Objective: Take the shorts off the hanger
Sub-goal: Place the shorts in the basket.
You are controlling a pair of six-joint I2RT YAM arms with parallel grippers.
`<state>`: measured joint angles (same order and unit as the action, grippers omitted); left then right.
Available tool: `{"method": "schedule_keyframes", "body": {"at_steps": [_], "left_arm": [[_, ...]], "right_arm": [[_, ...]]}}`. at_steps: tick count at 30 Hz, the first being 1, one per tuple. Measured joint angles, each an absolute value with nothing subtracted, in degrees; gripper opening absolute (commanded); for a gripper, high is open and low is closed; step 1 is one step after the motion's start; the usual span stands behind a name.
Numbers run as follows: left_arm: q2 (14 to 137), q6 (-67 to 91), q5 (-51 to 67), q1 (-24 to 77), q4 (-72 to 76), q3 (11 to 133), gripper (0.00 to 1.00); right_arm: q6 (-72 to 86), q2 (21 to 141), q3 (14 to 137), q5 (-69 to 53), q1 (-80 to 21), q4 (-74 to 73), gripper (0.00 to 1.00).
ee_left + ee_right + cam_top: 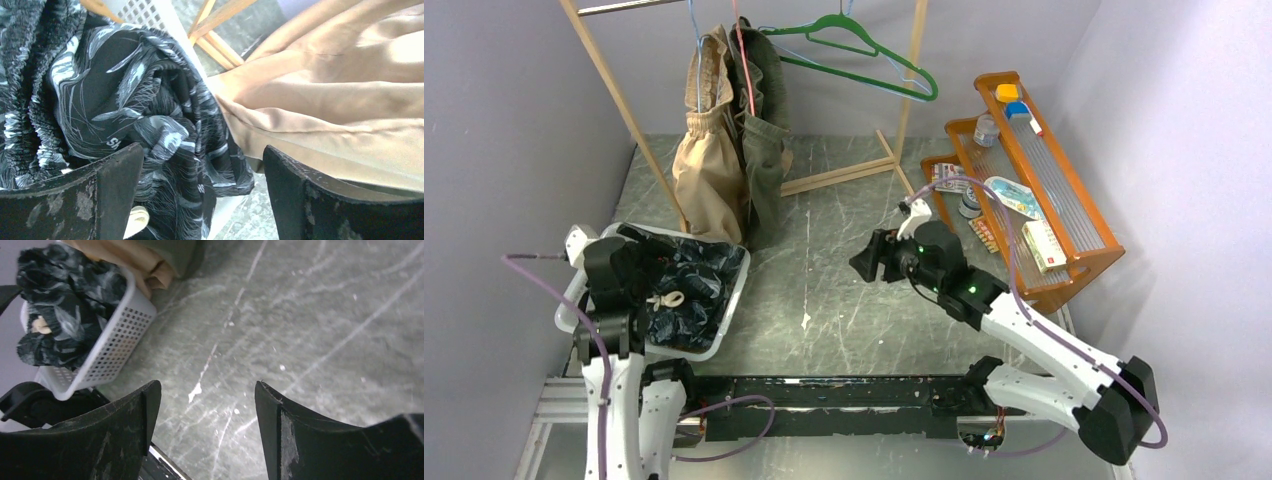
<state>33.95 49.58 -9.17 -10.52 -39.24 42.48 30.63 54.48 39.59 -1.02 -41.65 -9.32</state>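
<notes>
Tan-beige shorts (706,165) and olive green shorts (766,150) hang on hangers from the wooden rack (614,95). The dark patterned shorts (686,288) lie crumpled in a white basket (736,285) at the left. My left gripper (636,262) hovers over the basket's far side, jaws open. In the left wrist view, the left gripper (200,150) has the patterned shorts (140,100) beneath it and tan fabric (325,90) to the right. My right gripper (869,262) is open over bare table; the right wrist view shows this gripper (207,385) holding nothing.
An empty green hanger (864,50) hangs on the rack's right part. The rack's wooden foot (839,175) crosses the table behind. An orange tiered shelf (1074,215) with small items stands at the right. The basket (115,340) shows at the right wrist view's upper left.
</notes>
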Motion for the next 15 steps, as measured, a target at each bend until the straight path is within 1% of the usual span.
{"method": "schedule_keyframes", "body": {"at_steps": [2,5,11,15], "left_arm": [[30.68,48.77,-9.17,-10.52,-38.26,42.09,0.95],[29.12,47.05,-9.45,-10.52,-37.85,42.00,0.94],[31.16,41.69,-11.44,-10.52,-37.98,42.00,0.94],[32.93,39.18,-10.04,-10.52,-37.54,42.00,0.94]], "right_arm": [[29.08,56.93,42.81,-2.04,-41.65,-9.23,0.73],[26.76,60.95,49.41,-2.85,-41.63,-9.82,0.74],[22.61,71.13,68.58,-5.74,-41.69,-10.17,0.74],[20.86,78.56,81.87,-5.69,-41.82,-10.90,0.74]]}}
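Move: Ahead and to the left of the right hand hang the olive shorts, their middle about 17 cm farther out, 20 cm left and some 10 cm higher. The beige shorts hang level with them, roughly 10 cm beyond on the left. The empty green hanger is about 20 cm straight ahead of the right hand and some 28 cm above it. From the left hand, the olive shorts lie about 16 cm ahead, 19 cm right and 9 cm up. Rising fast from low over the bare table, the empty right hand climbs nearly 20 cm while also swinging left and forward by about 8 cm each, towards the hanging olive shorts. The wrist tips its fingers up by some 20 degrees, and they stay open, touching nothing yet. ##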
